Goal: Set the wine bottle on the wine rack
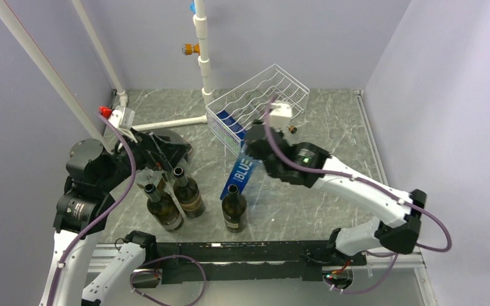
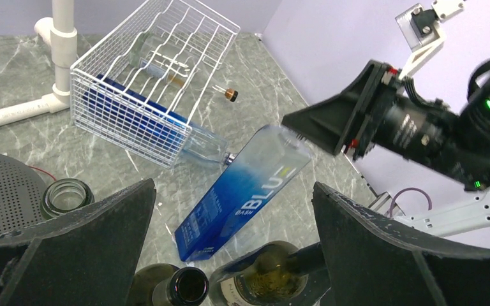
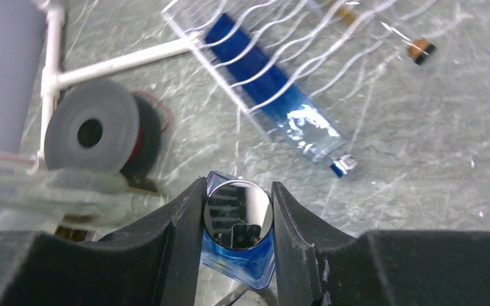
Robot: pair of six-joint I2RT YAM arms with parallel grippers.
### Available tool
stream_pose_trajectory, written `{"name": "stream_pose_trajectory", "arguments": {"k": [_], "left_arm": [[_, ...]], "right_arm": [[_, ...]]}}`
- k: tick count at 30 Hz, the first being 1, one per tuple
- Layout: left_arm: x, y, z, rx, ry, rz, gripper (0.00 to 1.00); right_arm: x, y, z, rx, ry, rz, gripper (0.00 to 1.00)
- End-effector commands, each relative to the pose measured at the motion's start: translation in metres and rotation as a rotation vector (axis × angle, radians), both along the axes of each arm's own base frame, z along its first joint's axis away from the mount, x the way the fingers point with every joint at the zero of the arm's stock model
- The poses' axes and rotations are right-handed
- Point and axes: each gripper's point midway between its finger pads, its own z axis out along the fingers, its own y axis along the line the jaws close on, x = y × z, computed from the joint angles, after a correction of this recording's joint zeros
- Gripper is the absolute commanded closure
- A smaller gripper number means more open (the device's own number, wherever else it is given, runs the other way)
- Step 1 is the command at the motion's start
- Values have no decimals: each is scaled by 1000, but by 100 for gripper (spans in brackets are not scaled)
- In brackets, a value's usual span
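My right gripper (image 3: 237, 213) is shut on the silver cap of a blue square wine bottle (image 1: 241, 173) marked BLUE. The bottle hangs tilted, cap up toward the rack and base low near the table (image 2: 242, 191). The white wire wine rack (image 1: 258, 102) stands tipped just beyond it, with another blue bottle (image 3: 274, 95) lying in it, neck poking out. My left gripper (image 2: 233, 236) is open above two dark green bottles (image 1: 187, 191) (image 1: 163, 207) at the left, touching neither.
A third dark bottle (image 1: 234, 207) stands right beside the blue bottle's base. A black round spool (image 3: 92, 131) lies left of the rack near white pipes (image 1: 166, 122). The small cork (image 1: 291, 129) at the right of the rack is the stopper of a clear bottle lying in it.
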Motion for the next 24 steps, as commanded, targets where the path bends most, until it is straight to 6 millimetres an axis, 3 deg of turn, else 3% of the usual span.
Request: {"name": "stream_pose_trajectory", "arguments": {"k": [1, 9, 13, 19, 24], "left_arm": [[5, -1, 7, -3, -32, 1, 1], [11, -8, 10, -4, -36, -31, 1], [17, 5, 19, 63, -58, 34, 1], [23, 8, 53, 98, -152, 52, 1], [41, 8, 76, 157, -233, 59, 1]], "right_arm": [[16, -59, -9, 91, 45, -80, 100], [25, -155, -55, 248, 127, -287, 100], [25, -185, -95, 302, 188, -382, 100], [28, -221, -158, 413, 273, -517, 100], [28, -249, -193, 473, 318, -610, 100]]}}
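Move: The right hand holds the blue bottle by its capped end. Its way leads to bare table about 25 cm to its right, 2 cm farther out and 28 cm below. The dark bottle's middle stands some 14 cm back, 4 cm left and 14 cm below; the rack is about 28 cm ahead, 4 cm right and 22 cm below. From the left hand, that bare spot lies roughly 10 cm ahead, 45 cm right and 36 cm below. Still gripping the blue bottle's cap, the right hand swings about 25 cm right and down; left rises 5 cm. ##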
